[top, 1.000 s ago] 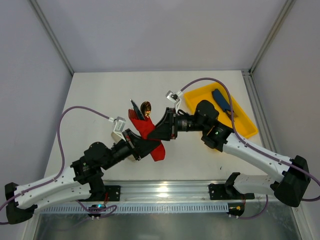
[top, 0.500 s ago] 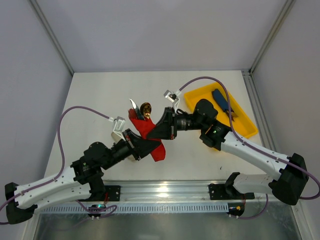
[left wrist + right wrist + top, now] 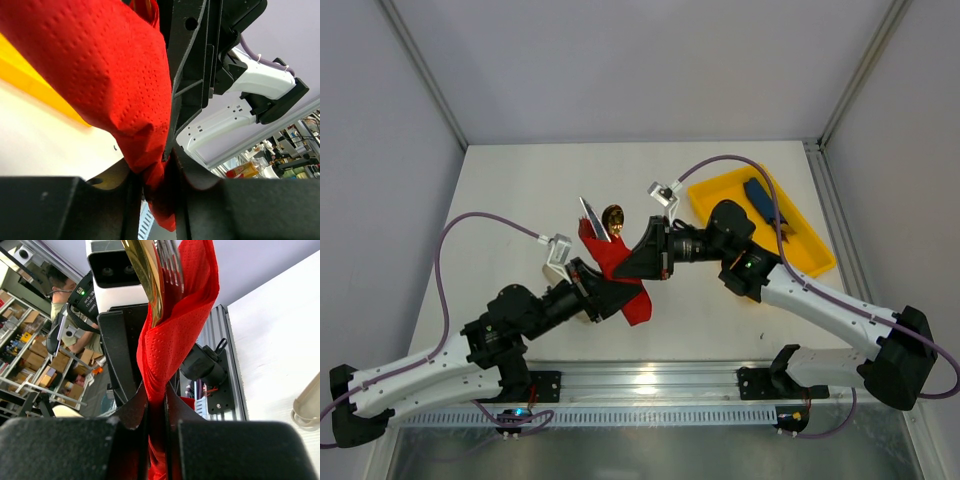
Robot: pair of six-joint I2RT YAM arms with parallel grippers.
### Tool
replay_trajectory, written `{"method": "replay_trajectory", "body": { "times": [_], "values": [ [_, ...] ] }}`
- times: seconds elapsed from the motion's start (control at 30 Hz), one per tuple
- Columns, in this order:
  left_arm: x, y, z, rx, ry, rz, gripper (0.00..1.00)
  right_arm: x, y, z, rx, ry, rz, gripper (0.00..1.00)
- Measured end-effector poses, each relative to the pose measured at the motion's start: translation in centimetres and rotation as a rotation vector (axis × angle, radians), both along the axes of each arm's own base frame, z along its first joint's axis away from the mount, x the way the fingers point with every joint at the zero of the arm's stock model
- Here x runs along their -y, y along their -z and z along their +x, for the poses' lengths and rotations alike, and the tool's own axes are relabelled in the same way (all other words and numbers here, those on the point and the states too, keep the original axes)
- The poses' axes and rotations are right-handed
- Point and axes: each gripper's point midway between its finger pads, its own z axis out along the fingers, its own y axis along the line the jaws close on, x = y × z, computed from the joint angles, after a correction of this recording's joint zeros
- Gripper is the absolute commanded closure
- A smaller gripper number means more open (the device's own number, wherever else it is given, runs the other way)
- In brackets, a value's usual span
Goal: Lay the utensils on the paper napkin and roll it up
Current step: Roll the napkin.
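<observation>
The red paper napkin [image 3: 603,250] is wrapped round the utensils and hangs above mid-table between both grippers. A gold spoon bowl [image 3: 612,215] and a fork tip [image 3: 588,212] stick out of its far end. My right gripper [image 3: 625,268] is shut on the napkin [image 3: 170,330], which is pinched tight between its fingers [image 3: 156,400], with the spoon handle [image 3: 145,270] and fork tines [image 3: 170,260] above. My left gripper [image 3: 610,290] holds the roll's lower part [image 3: 110,75] between its jaws [image 3: 156,170], and a red tail [image 3: 638,308] hangs below.
A yellow tray [image 3: 810,250] at the right holds a flat dark-blue item [image 3: 762,200]. A pale beige sleeve [image 3: 558,272] lies on the table under the left wrist. Both arms cross the table's near half.
My right gripper has closed on the napkin roll and shifted slightly left. The fork and spoon tips have tilted a little. The left arm stays about where it was.
</observation>
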Motion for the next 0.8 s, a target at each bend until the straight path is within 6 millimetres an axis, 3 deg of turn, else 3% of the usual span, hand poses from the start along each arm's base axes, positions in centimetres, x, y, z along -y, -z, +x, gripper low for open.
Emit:
{"method": "replay_trajectory", "body": {
  "times": [0.6,0.8],
  "values": [
    [0.8,0.3,0.1,0.002,0.01,0.009,0.55,-0.1,0.5,0.4,-0.068,0.031,-0.006,0.96],
    [1.8,1.7,0.5,-0.019,0.014,0.048,0.53,-0.1,0.3,0.3,-0.074,0.028,0.0,0.96]
  ]
}}
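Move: The rolled napkin stands between my hands. From my left hand, its middle is about 3 cm ahead, 1 cm left and 3 cm up; the spoon bowl lies some 12 cm ahead, 2 cm left and 8 cm up, and the knife some 11 cm ahead, 5 cm left and 8 cm up. From my right hand, which pinches the roll, the roll's middle is level ahead, about 1 cm left and at the same height. I open my left fingers around the lower part of the roll, ending my pinch there while they still straddle the napkin. Then I reach about 2 cm to the right and 2 cm down, deeper across the roll below my right hand. My right hand stays put and keeps its pinch, its wrist turning only about 5 degrees. ##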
